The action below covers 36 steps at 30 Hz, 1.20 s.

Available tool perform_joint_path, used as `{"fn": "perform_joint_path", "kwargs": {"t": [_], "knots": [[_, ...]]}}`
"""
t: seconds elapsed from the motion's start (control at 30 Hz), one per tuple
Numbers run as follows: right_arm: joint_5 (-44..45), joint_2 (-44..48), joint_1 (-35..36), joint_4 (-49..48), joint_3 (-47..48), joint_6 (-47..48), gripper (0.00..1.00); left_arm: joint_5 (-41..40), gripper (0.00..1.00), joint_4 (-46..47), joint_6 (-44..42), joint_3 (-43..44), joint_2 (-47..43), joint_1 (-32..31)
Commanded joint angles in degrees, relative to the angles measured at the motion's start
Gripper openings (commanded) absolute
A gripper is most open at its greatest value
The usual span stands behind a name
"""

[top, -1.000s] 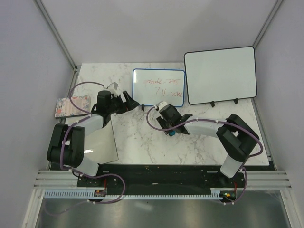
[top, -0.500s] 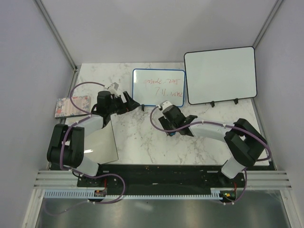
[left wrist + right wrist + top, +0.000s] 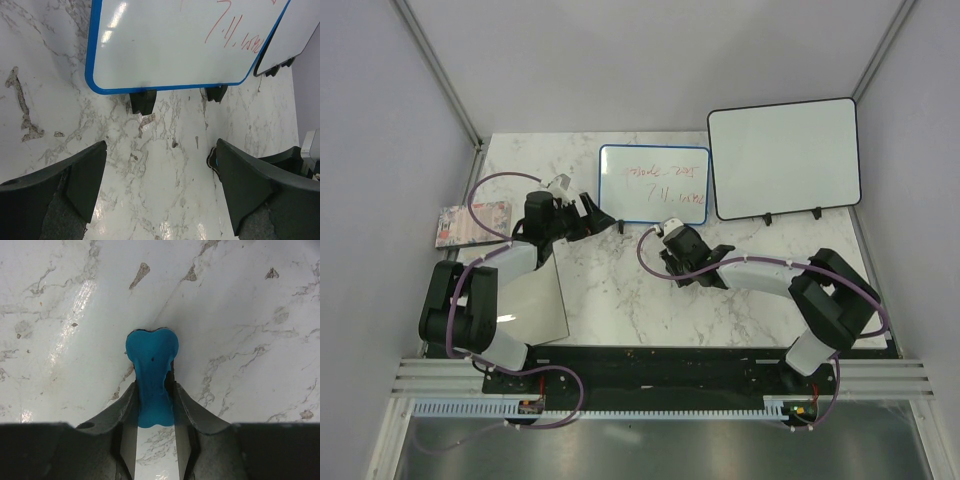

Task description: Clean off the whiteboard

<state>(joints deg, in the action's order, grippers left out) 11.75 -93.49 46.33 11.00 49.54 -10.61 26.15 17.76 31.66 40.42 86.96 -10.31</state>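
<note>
The blue-framed whiteboard (image 3: 653,184) stands on black feet at the back centre, with red handwriting on it; the left wrist view shows its lower edge (image 3: 175,45). My left gripper (image 3: 600,217) hangs open just in front of its left foot, with only bare marble between the fingers (image 3: 160,150). My right gripper (image 3: 682,268) is down on the table in front of the board. It is shut on a blue eraser (image 3: 151,360), whose rounded end sticks out past the fingertips (image 3: 152,387).
A larger black-framed whiteboard (image 3: 783,158) stands at the back right, its corner showing in the left wrist view (image 3: 295,35). A colourful flat box (image 3: 470,224) lies at the left edge. A white sheet (image 3: 535,300) lies beside the left arm's base.
My right gripper has shifted a little and closed on the blue eraser. The left arm has not moved.
</note>
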Motion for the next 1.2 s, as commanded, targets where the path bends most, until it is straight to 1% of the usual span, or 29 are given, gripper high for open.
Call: {"fn": "perform_joint_path", "kwargs": {"t": [0.0, 0.03, 0.07, 0.13, 0.17, 0.23, 0.33, 0.37, 0.43, 0.53, 0.57, 0.63, 0.67, 0.7, 0.77, 0.8, 0.83, 0.87, 0.93, 1.03, 1.07, 1.1, 1.17], "knots": [[-0.1, -2.2, 0.2, 0.2, 0.7, -0.4, 0.34, 2.1, 0.96, 1.8, -0.5, 0.7, 0.3, 0.1], [0.1, -2.6, 0.2, 0.2, 1.0, -0.4, 0.35, 2.1, 0.96, 1.8, -0.5, 0.7, 0.4, 0.2], [0.1, -3.0, 0.2, 0.3, 1.2, -0.5, 0.34, 2.1, 0.96, 1.8, -0.5, 0.7, 0.4, 0.1], [0.2, -4.0, 0.2, 0.7, 1.8, -0.6, 0.22, 1.5, 0.96, 1.8, -0.5, 1.0, 0.4, 0.1], [0.6, -4.2, 0.2, 0.8, 1.8, -0.8, 0.09, 1.2, 0.96, 1.8, -0.4, 1.0, 0.3, 0.2], [1.3, -3.8, 0.0, 0.8, 1.9, -1.3, 0.00, -0.5, 0.96, 2.3, 0.2, 1.3, 0.2, 0.1], [2.1, -2.0, -0.5, 0.3, 1.8, -1.5, 0.00, -1.4, 0.97, 7.1, 1.7, 1.1, 0.7, 0.2], [2.2, -0.5, -0.7, -0.4, 1.8, -1.4, 0.00, -1.7, 0.98, 10.9, 2.8, 1.1, 1.7, 0.3], [2.7, 1.3, -1.2, -1.0, 1.7, -1.5, 0.00, -2.2, 0.98, 14.4, 4.0, 1.7, 3.2, 0.6], [3.1, 5.3, -1.9, -2.2, 1.3, -1.5, 0.00, -3.0, 0.99, 23.8, 4.2, 2.3, 8.1, 2.1], [3.5, 7.3, -2.1, -2.9, 1.1, -1.3, 0.00, -1.6, 0.99, 31.0, 5.6, 2.2, 11.0, 3.2], [3.5, 9.1, -2.5, -3.4, 0.6, -1.1, 0.00, -1.1, 0.99, 36.6, 9.2, 2.6, 14.7, 4.6], [3.8, 10.8, -2.6, -4.0, 0.5, -1.0, 0.00, 1.2, 0.99, 40.2, 12.6, 3.1, 16.5, 6.2], [4.0, 11.5, -2.7, -4.1, 0.2, -0.9, 0.00, 1.9, 0.99, 46.0, 14.2, 4.5, 20.4, 6.9], [4.5, 13.6, -3.2, -4.4, -0.1, -0.6, 0.00, 4.8, 0.99, 49.9, 17.3, 6.7, 23.9, 8.6], [4.5, 14.3, -3.2, -4.5, -0.4, -0.4, 0.00, 5.9, 0.99, 52.2, 17.6, 9.6, 26.6, 8.9], [4.5, 15.3, -3.7, -4.6, -0.6, -0.2, 0.00, 8.6, 0.99, 52.8, 17.7, 11.2, 27.8, 9.2], [4.3, 15.8, -3.9, -4.9, -0.8, -0.2, 0.00, 10.0, 0.99, 53.0, 17.2, 14.6, 28.8, 9.3], [4.1, 16.9, -4.8, -5.5, -1.4, -0.2, 0.00, 12.7, 0.99, 52.3, 16.1, 17.6, 30.6, 9.3], [2.8, 17.4, -6.4, -7.6, -2.3, -0.3, 0.00, 16.0, 0.99, 54.1, 17.5, 22.8, 33.3, 9.2], [2.3, 17.2, -6.9, -8.1, -2.5, -0.3, 0.00, 17.0, 0.99, 53.8, 18.3, 26.6, 34.4, 9.2], [1.2, 16.8, -8.0, -8.8, -2.6, -0.5, 0.00, 18.7, 0.99, 52.5, 18.9, 28.5, 36.3, 9.2], [-0.1, 15.9, -9.0, -10.3, -2.6, -0.6, 0.00, 19.5, 0.98, 50.8, 19.4, 32.6, 37.9, 9.2]]}}
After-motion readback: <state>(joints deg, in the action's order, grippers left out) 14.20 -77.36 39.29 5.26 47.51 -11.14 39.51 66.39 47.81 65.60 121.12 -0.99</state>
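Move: The blue eraser is already pinched in the right hand near the table. The whiteboard's middle lies about 18 cm ahead of that hand, 4 cm left and 8 cm higher; the right-hand black clip at its near edge is some 10 cm straight ahead. The bigger blank board is centred roughly 24 cm ahead and 25 cm right. From the left hand, the whiteboard's middle is about 9 cm ahead and 12 cm right, near its height; the left-hand clip is 3 cm ahead, 4 cm right, 8 cm below. The blue eraser, still pinched in the right fingers, is lifted clear of the table by about 10 cm and carried a little forward and right towards the whiteboard's near edge, the fingers tipping somewhat forward. Meanwhile the empty, wide-open left hand reaches some 16 cm forward past the whiteboard's left side to its far-left corner, rising late as the fingers swing up to about level. ##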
